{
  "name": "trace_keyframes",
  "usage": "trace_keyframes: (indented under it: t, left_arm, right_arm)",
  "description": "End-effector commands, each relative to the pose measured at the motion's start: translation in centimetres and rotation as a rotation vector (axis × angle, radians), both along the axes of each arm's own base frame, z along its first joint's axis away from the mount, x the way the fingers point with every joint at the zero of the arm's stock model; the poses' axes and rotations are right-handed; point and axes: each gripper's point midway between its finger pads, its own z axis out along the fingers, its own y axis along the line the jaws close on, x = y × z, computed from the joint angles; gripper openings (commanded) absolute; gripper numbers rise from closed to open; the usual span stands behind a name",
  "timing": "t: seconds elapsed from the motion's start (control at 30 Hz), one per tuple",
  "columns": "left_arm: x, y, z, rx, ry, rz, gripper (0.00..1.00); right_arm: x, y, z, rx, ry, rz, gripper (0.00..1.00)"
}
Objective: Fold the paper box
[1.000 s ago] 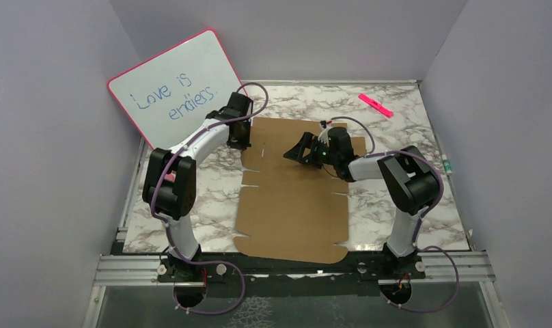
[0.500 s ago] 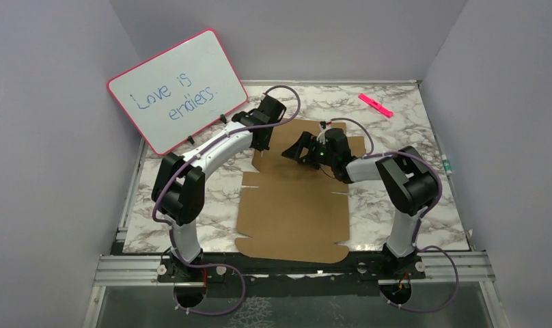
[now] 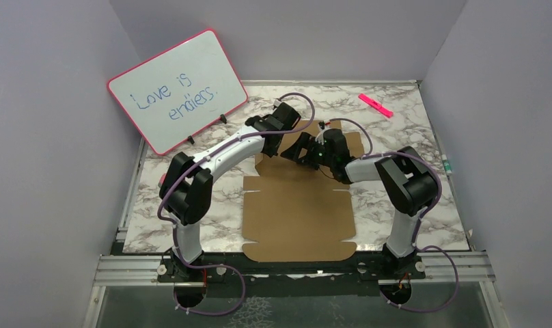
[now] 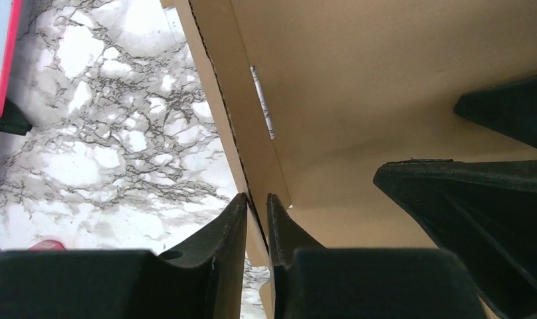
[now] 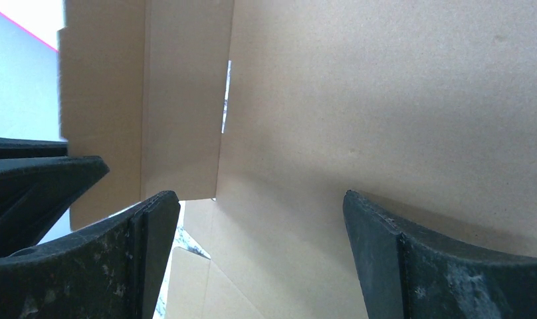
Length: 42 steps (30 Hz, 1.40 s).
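The paper box (image 3: 297,212) is a flat brown cardboard sheet on the marble table, its far left flap (image 4: 219,86) raised. My left gripper (image 3: 277,140) is at that flap. In the left wrist view its jaws (image 4: 256,197) stand only slightly apart, astride the flap's thin edge, with slivers of light beside the card. My right gripper (image 3: 295,152) hovers just right of it over the far panel (image 5: 385,100). In the right wrist view the right gripper (image 5: 256,199) is wide open and holds nothing, with bare cardboard between its fingers.
A pink-framed whiteboard (image 3: 177,89) leans at the back left. A pink marker (image 3: 376,105) lies at the back right of the marble table (image 3: 410,130). A small object (image 3: 448,165) sits at the right edge. The two grippers are very close together.
My left arm has swung right toward the right gripper, lifting the flap inward, and the sheet slid slightly right. The left jaws have parted a little. The right gripper has barely moved.
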Motion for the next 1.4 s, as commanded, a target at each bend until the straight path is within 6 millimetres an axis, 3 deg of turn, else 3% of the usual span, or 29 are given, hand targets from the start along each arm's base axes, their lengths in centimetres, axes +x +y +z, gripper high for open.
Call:
trace_keyframes:
  t: [0.0, 0.17, 0.33, 0.47, 0.57, 0.8, 1.07, 1.2, 1.37]
  left_arm:
    - [0.6, 1.3, 1.9, 0.067, -0.068, 0.051, 0.22]
    - [1.3, 3.7, 5.5, 0.073, -0.165, 0.113, 0.33]
    - [1.0, 4.6, 6.8, 0.025, -0.181, 0.129, 0.43]
    - [0.4, 4.7, 7.2, -0.059, -0.184, 0.129, 0.53]
    - [0.0, 3.3, 7.2, -0.187, -0.18, 0.095, 0.62]
    - [0.1, -0.8, 5.0, -0.491, -0.122, 0.007, 0.74]
    - [2.0, -4.8, 1.7, -0.697, -0.028, -0.067, 0.8]
    - [2.6, -6.0, -0.5, -0.728, 0.019, -0.076, 0.8]
    - [3.1, -7.4, -2.8, -0.762, 0.069, -0.093, 0.8]
  right_arm:
    - [0.0, -0.8, -0.8, -0.09, -0.006, -0.014, 1.0]
    - [0.7, -1.1, 1.7, -0.154, -0.09, 0.023, 1.0]
    - [0.8, -2.6, 3.9, -0.251, -0.153, 0.014, 1.0]
    - [1.3, -5.4, 5.7, -0.366, -0.219, -0.012, 1.0]
    - [1.8, -8.7, 6.6, -0.431, -0.246, -0.069, 1.0]
    - [2.9, -17.3, 7.1, -0.407, -0.202, -0.214, 1.0]
    - [3.3, -24.2, 4.8, -0.318, -0.091, -0.337, 1.0]
    - [3.1, -26.4, 3.1, -0.282, -0.028, -0.395, 1.0]
    - [2.8, -26.7, 1.2, -0.263, 0.015, -0.396, 0.94]
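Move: My right hand sits open on the paper box's centre panel. The right flap's middle lies about 18 cm to its right, 3 cm ahead and 2 cm lower; the pink strip is roughly 23 cm ahead and 31 cm right. My left hand pinches the raised left flap, whose middle is some 5 cm ahead, 2 cm left and 4 cm below. The centre panel's middle is about 10 cm right of my left hand, 4 cm ahead and 8 cm below. I open my left fingers wide and let go of the left flap, lift about 7 cm while easing left, then swing back right and down over the centre panel, rolling some 40 degrees so the fingertips lean right. My right hand comes up off the panel, sweeps about 28 cm right over the right flap, still wide open and turning clockwise, then sinks just past that flap's outer edge. ##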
